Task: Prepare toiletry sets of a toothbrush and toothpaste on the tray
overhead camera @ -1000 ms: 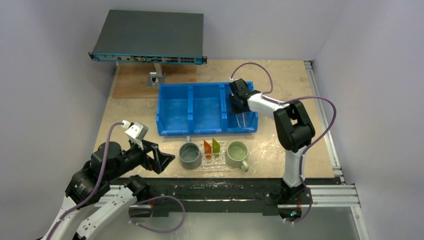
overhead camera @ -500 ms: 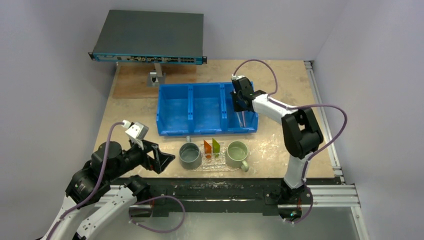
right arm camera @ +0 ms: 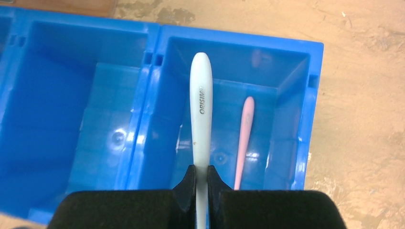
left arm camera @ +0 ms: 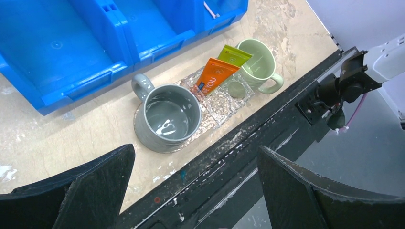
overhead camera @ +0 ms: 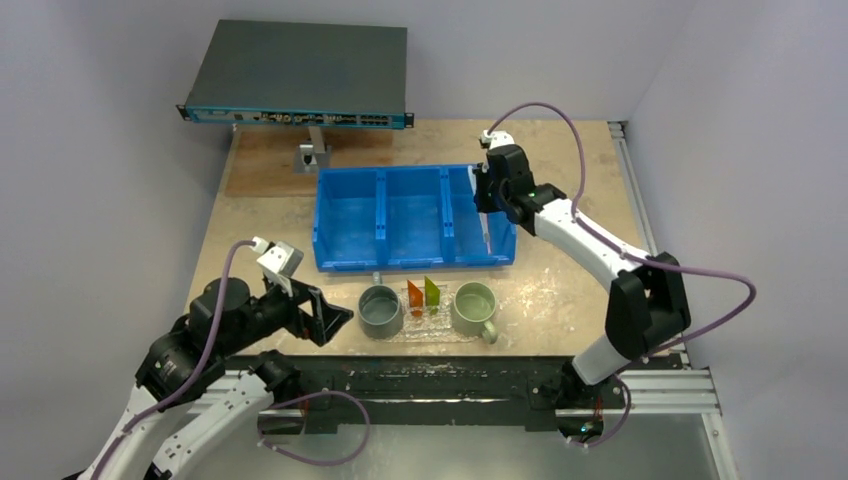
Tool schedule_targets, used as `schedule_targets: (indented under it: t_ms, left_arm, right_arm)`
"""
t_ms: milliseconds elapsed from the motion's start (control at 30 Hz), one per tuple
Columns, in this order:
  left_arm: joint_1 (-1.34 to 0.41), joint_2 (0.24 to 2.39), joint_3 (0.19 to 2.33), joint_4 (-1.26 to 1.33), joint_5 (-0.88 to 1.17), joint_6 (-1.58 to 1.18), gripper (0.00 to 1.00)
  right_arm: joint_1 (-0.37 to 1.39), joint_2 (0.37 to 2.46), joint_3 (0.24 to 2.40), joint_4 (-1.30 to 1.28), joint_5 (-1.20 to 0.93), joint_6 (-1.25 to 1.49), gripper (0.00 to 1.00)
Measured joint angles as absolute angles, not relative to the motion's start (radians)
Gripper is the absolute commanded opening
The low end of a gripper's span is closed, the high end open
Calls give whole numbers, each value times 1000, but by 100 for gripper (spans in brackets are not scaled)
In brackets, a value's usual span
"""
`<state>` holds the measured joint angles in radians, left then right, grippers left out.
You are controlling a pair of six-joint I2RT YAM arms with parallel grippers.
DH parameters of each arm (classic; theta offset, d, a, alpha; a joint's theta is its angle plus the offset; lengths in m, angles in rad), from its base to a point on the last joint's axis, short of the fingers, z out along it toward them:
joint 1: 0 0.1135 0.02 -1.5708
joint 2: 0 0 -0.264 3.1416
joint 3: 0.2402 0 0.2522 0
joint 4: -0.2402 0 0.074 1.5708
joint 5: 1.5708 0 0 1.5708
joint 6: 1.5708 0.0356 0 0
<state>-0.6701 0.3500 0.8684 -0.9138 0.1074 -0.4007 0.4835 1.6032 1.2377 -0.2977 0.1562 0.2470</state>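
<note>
My right gripper (right arm camera: 201, 174) is shut on a pale white toothbrush (right arm camera: 200, 109), held above the right compartment of the blue bin (right arm camera: 95, 119). A pink toothbrush (right arm camera: 243, 138) lies on that compartment's floor. The clear pebbled tray (left arm camera: 217, 105) sits at the table's near edge, with an orange tube (left arm camera: 213, 78) and a green tube (left arm camera: 234, 54) standing on it between two mugs. My left gripper (left arm camera: 196, 191) stands open and empty over the table's front rail, left of the tray. In the top view the right gripper (overhead camera: 492, 195) hovers at the bin's right end.
A grey mug (left arm camera: 169, 117) and a pale-green mug (left arm camera: 255, 59) stand on the tray's two ends. The blue bin (overhead camera: 350, 215) lies just behind the tray. A network switch (overhead camera: 300, 70) on a stand sits at the back left.
My right gripper has closed on the white toothbrush and lifted it above the bin's end. The left arm has barely moved.
</note>
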Motion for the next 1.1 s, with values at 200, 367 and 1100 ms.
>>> schedule_targets:
  t_ms: [200, 367, 1100]
  left_arm:
    - [-670, 392, 868, -906, 144, -406, 100]
    - [-670, 408, 868, -879, 186, -427, 100]
    - [-670, 503, 999, -851, 199, -611, 100]
  right_arm:
    - [500, 1473, 1177, -296, 105, 273, 0]
    - [544, 1345, 1131, -270, 48, 307, 0]
    - [878, 1116, 1045, -225, -99, 186, 0]
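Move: The white toothbrush is already pinched in my right hand above the bin's right compartment. The tray's middle lies about 22 cm back, 13 cm left and 15 cm below that hand. The green mug is some 23 cm back and 3 cm left of my hand, the toothpaste tubes 21 cm back and 13 cm left. For my open left hand, the toothbrush is roughly 30 cm ahead, 30 cm right and 9 cm lower; the grey mug sits 7 cm ahead, 8 cm right, 20 cm below. Keeping my pinch on the white toothbrush, I draw my right hand back about 18 cm, up 12 and left 11, out over the tray; the climb eases off as it swings round some 35 degrees counter-clockwise and its fingers tip up a little. My open left hand first edges right, then mostly rises about 5 cm, closing on the brush as if to take it. ##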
